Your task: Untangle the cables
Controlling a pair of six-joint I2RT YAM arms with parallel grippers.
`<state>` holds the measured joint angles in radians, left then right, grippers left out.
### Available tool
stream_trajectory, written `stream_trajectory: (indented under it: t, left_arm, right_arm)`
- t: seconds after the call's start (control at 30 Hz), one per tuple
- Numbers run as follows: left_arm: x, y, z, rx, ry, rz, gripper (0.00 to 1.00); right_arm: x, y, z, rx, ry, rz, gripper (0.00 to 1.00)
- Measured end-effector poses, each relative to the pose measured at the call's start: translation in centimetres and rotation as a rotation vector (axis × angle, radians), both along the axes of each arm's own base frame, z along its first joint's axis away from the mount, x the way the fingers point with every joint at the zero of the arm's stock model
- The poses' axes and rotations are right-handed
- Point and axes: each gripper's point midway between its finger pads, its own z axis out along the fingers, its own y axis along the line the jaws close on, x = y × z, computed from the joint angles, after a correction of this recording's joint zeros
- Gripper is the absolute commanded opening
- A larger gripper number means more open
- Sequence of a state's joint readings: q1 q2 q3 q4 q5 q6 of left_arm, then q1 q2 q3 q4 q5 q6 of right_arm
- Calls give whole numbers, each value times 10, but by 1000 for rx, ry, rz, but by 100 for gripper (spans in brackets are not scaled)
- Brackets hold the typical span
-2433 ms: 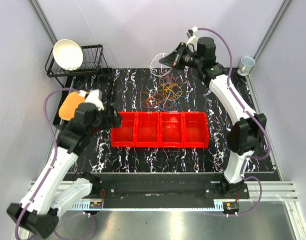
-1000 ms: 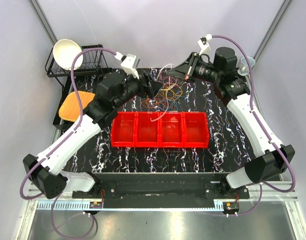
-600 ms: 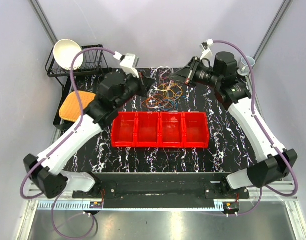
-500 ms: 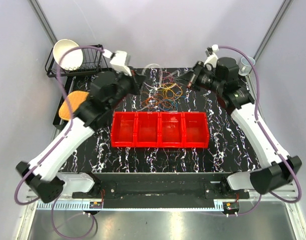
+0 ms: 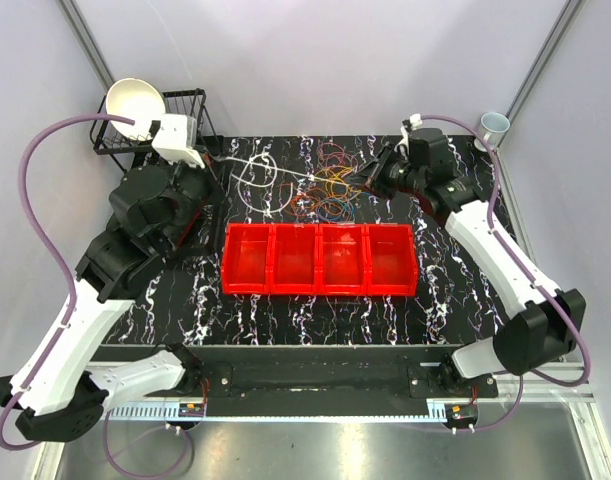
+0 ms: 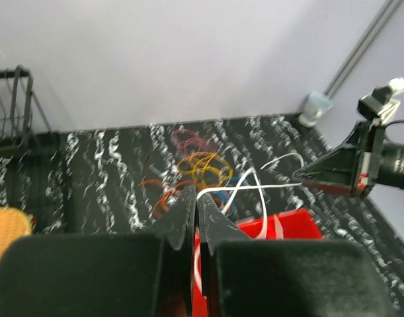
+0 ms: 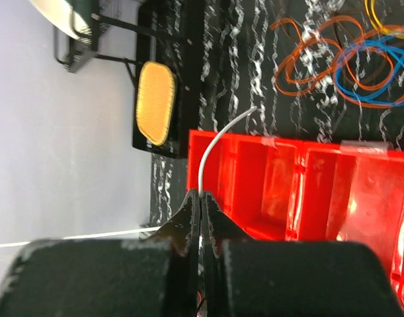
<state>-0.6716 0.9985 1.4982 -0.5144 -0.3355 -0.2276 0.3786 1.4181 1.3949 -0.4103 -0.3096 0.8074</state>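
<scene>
A heap of cables (image 5: 330, 190), orange, yellow, blue and red loops, lies on the black marbled mat behind the red bins. One white cable (image 5: 260, 175) hangs clear of the heap, strung between both grippers with a loop in its middle. My left gripper (image 5: 215, 165) is shut on its left end; in the left wrist view the white cable (image 6: 254, 188) leaves the closed tips (image 6: 196, 197). To the right of the heap, my right gripper (image 5: 363, 178) is shut on the other end, and the white cable (image 7: 211, 148) curves out of its tips (image 7: 200, 195).
A row of red bins (image 5: 318, 260) stands in front of the heap. A black dish rack (image 5: 185, 125) with a white bowl (image 5: 135, 108) is at the back left. An orange pad (image 7: 155, 102) lies near it. A cup (image 5: 494, 127) stands at the back right.
My left gripper has shut on the white cable and drawn back to the left, pulling the cable with it. The right arm has come lower and nearer the heap.
</scene>
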Motion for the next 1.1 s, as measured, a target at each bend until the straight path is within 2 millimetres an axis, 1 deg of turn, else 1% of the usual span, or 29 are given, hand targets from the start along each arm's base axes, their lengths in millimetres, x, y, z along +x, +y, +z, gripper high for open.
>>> stream_trajectory:
  t: [0.03, 0.07, 0.1, 0.13, 0.17, 0.23, 0.37, 0.53, 0.63, 0.7, 0.77, 0.9, 1.0, 1.1]
  left_arm:
    - [0, 1, -6, 15, 17, 6, 0]
    - [1, 2, -11, 27, 29, 11, 0]
    - [1, 3, -13, 34, 36, 18, 0]
    - [2, 6, -14, 36, 37, 29, 0]
    - [2, 8, -13, 34, 34, 39, 0]
    - [1, 14, -10, 30, 29, 64, 0]
    - [-3, 25, -11, 31, 35, 100, 0]
    - [-6, 35, -24, 46, 78, 140, 0]
    - [-7, 42, -44, 72, 120, 177, 0]
    - [-6, 45, -60, 96, 151, 200, 0]
    - [-5, 48, -81, 132, 193, 222, 0]
    - [-2, 53, -111, 188, 253, 264, 0]
    - [-1, 57, -129, 220, 279, 287, 0]
    - [2, 57, -141, 240, 301, 300, 0]
  right_arm:
    - [1, 1, -7, -6, 21, 2, 24]
    - [1, 2, -11, -8, 38, 9, 37]
    - [0, 4, -17, -10, 57, 20, 49]
    - [0, 4, -24, -20, 80, 21, 61]
    - [0, 2, -30, -30, 102, 20, 65]
    - [1, 0, -44, -48, 146, 19, 76]
    - [0, -5, -60, -81, 200, 17, 77]
    - [-1, -6, -56, -95, 194, 18, 77]
    - [0, -6, -53, -97, 185, 23, 76]
    - [-1, -6, -54, -98, 188, 24, 76]
    - [-1, -6, -55, -99, 192, 25, 76]
    - [0, -6, -57, -103, 192, 30, 76]
    - [-1, -5, -57, -104, 191, 33, 76]
    - [-1, -5, -57, -106, 189, 36, 76]
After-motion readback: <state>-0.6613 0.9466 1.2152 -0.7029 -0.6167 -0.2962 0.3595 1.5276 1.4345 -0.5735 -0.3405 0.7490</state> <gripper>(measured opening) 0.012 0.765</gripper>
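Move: The left hand grips the white cable, strung taut to the right fingers about 29 cm to its right, 9 cm ahead and 16 cm lower. The leftmost red bin lies some 43 cm below the left hand, 4 cm ahead; the yellow basket about 24 cm left and 14 cm ahead, the tangled cables 21 cm right and 23 cm ahead. From the right hand that bin is 28 cm left, 5 cm back, 27 cm down. The right fingers open wide and let go of the white cable while that hand sinks about 5 cm, its wrist tipping a little further down, and then holds still. The left hand, fingers still shut on the cable, first drifts to its left, then drops faster towards the leftmost red bin, some 14 cm down and 6 cm left in all, its wrist pitching down and turning counter-clockwise about 15 degrees each. ##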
